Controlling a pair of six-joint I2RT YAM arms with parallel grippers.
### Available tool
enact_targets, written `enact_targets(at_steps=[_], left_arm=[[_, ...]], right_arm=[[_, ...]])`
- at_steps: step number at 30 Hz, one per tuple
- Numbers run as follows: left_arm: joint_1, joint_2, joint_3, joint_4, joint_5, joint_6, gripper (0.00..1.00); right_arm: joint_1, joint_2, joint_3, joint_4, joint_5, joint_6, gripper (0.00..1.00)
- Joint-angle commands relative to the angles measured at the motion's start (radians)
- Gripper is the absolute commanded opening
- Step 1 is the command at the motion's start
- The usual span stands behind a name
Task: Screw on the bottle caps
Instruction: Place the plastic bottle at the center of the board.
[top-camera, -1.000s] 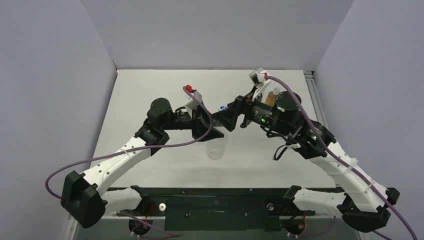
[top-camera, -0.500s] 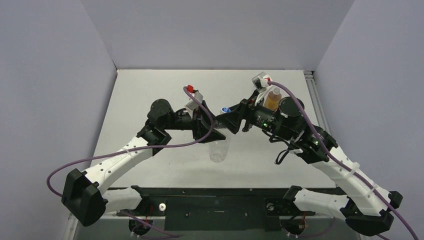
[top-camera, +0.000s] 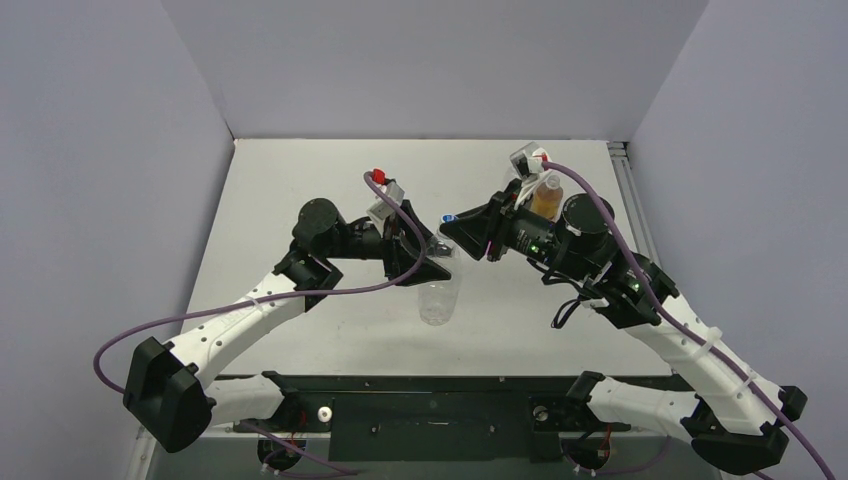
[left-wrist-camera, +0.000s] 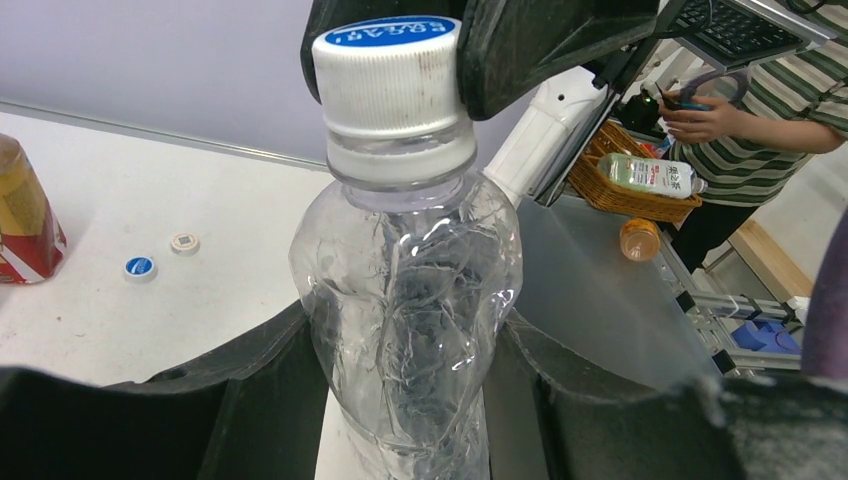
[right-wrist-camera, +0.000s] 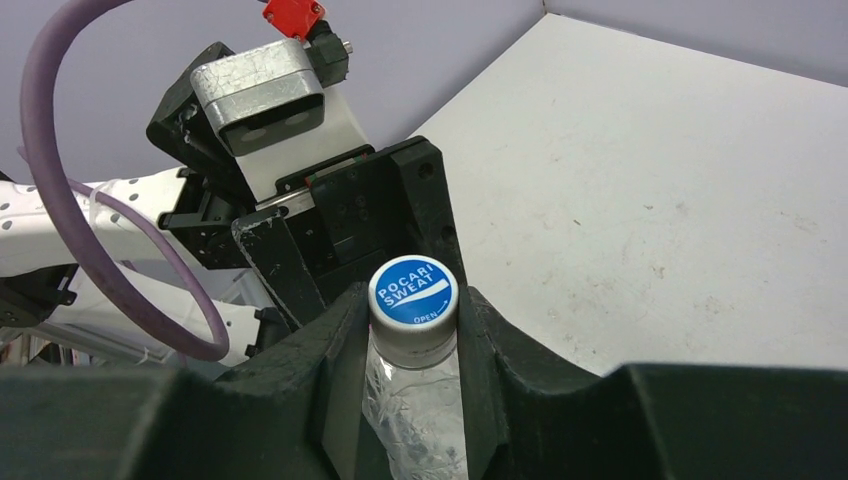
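The clear bottle (top-camera: 437, 297) is held upright well above the middle of the table, and my left gripper (top-camera: 428, 264) is shut on its crumpled body (left-wrist-camera: 405, 300), one finger (left-wrist-camera: 250, 380) on each side. A blue-and-white cap (left-wrist-camera: 390, 75) sits on its neck. My right gripper (right-wrist-camera: 413, 312) is shut on that cap (right-wrist-camera: 413, 292), its pads pressed against the cap's sides. The amber bottle (top-camera: 546, 195) stands uncapped at the back right, behind the right arm. Two loose caps, one blue-topped (left-wrist-camera: 139, 267) and one whitish (left-wrist-camera: 184, 242), lie on the table beside the amber bottle (left-wrist-camera: 25, 225).
The two arms meet over the table's centre, and the left wrist's camera block (right-wrist-camera: 260, 95) sits close to my right fingers. Past the table's right edge are a basket (left-wrist-camera: 620, 170) holding bottles and a person (left-wrist-camera: 745, 110).
My right gripper closed its jaws on the cap. The left gripper and the bottle have stayed where they were.
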Motion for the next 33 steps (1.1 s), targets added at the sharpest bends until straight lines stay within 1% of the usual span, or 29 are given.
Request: enact_targets(at_steps=[1,2,3,4,5,6,7,8,9,10,11,12,13,14,15,16,17,18,20,22,24,26,27,28,29,30,31,32,33], left_arm=[[-0.001,0.007,-0.001,0.026,-0.006,0.006,0.00],[-0.001,0.009,0.000,0.018,-0.010,0.011,0.00],[-0.003,0.009,0.009,-0.007,-0.026,0.032,0.00],[-0.004,0.009,0.022,-0.055,-0.041,0.049,0.00],[-0.010,0.007,0.031,-0.090,-0.085,0.092,0.00],[-0.019,0.001,0.051,-0.162,-0.116,0.153,0.00],[-0.025,-0.002,0.062,-0.200,-0.194,0.182,0.00],[-0.042,-0.004,0.083,-0.261,-0.237,0.236,0.00],[-0.050,-0.006,0.093,-0.287,-0.332,0.260,0.00],[-0.071,-0.006,0.110,-0.324,-0.375,0.298,0.00],[-0.082,-0.005,0.117,-0.335,-0.459,0.313,0.00],[-0.107,-0.003,0.129,-0.352,-0.494,0.342,0.00],[-0.122,-0.001,0.135,-0.358,-0.582,0.355,0.00],[-0.149,0.000,0.144,-0.366,-0.628,0.381,0.00],[-0.162,0.005,0.149,-0.369,-0.711,0.391,0.00],[-0.183,0.008,0.159,-0.372,-0.748,0.406,0.00],[-0.193,0.016,0.164,-0.373,-0.810,0.414,0.00],[-0.211,0.018,0.172,-0.373,-0.840,0.427,0.00],[-0.235,0.026,0.180,-0.368,-0.941,0.447,0.00],[-0.245,0.029,0.182,-0.363,-0.957,0.459,0.00],[-0.246,0.028,0.175,-0.367,-0.938,0.469,0.00],[-0.239,0.021,0.158,-0.374,-0.897,0.487,0.00],[-0.231,0.013,0.142,-0.377,-0.874,0.500,0.00],[-0.226,0.007,0.133,-0.376,-0.823,0.506,0.00],[-0.213,-0.005,0.111,-0.369,-0.792,0.512,0.00],[-0.208,-0.017,0.101,-0.364,-0.724,0.513,0.00],[-0.193,-0.021,0.085,-0.359,-0.690,0.514,0.00],[-0.188,-0.026,0.080,-0.357,-0.629,0.514,0.00],[-0.175,-0.028,0.073,-0.356,-0.604,0.514,0.00]], right_arm=[[0.000,-0.003,-0.006,0.063,0.000,0.028,0.25],[0.002,-0.002,-0.007,0.063,0.004,0.030,0.20],[0.003,-0.002,-0.008,0.062,0.016,0.035,0.17],[0.005,-0.003,-0.012,0.061,0.026,0.039,0.13],[0.008,-0.004,-0.012,0.055,0.050,0.045,0.11],[0.014,-0.005,-0.010,0.048,0.066,0.048,0.07],[0.018,-0.003,-0.009,0.031,0.107,0.056,0.03],[0.033,-0.003,-0.003,0.021,0.135,0.058,0.02],[0.042,0.002,0.001,-0.004,0.199,0.063,0.00],[0.065,0.005,0.009,-0.015,0.238,0.067,0.00],[0.077,0.015,0.015,-0.042,0.320,0.075,0.00],[0.103,0.022,0.027,-0.054,0.399,0.080,0.00],[0.117,0.038,0.035,-0.084,0.436,0.091,0.00],[0.143,0.047,0.054,-0.099,0.513,0.097,0.00],[0.157,0.069,0.062,-0.126,0.549,0.109,0.00],[0.187,0.093,0.085,-0.142,0.630,0.115,0.00],[0.216,0.107,0.112,-0.179,0.670,0.132,0.00],[0.231,0.135,0.127,-0.198,0.750,0.147,0.00],[0.266,0.176,0.171,-0.263,0.850,0.172,0.00],[0.282,0.207,0.207,-0.291,0.884,0.185,0.00],[0.282,0.216,0.233,-0.303,0.889,0.181,0.15],[0.272,0.206,0.250,-0.306,0.858,0.157,0.55],[0.255,0.202,0.265,-0.311,0.818,0.150,0.59],[0.241,0.193,0.274,-0.323,0.794,0.134,0.68],[0.214,0.190,0.291,-0.330,0.735,0.127,0.70],[0.191,0.179,0.298,-0.339,0.700,0.109,0.72],[0.177,0.173,0.302,-0.340,0.641,0.099,0.72],[0.170,0.157,0.300,-0.335,0.614,0.082,0.72],[0.153,0.150,0.294,-0.334,0.554,0.067,0.71]])
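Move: The right fingers already pinch the white-and-blue bottle cap, so it sits right at this hand point. The left hand holds the plastic bottle upright off the table by its upper part, and the cap lies about 7 cm above it, 1 cm ahead. From the right hand the standing clear bottle is some 29 cm ahead, 16 right, the juice bottle 28 ahead, 24 right, both about 25 cm lower; a loose blue cap lies roughly 18 ahead, 19 right, 32 below. Still pinching the cap, the right hand turns it clockwise some 35 degrees while the left, keeping its grip on the bottle, turns about as far counter-clockwise, screwing cap against neck. Together they travel about 6 cm forward, sinking 3 cm and drifting slightly right; at the end the right fingers open wide and come free of the cap, and the left sinks another centimetre. ##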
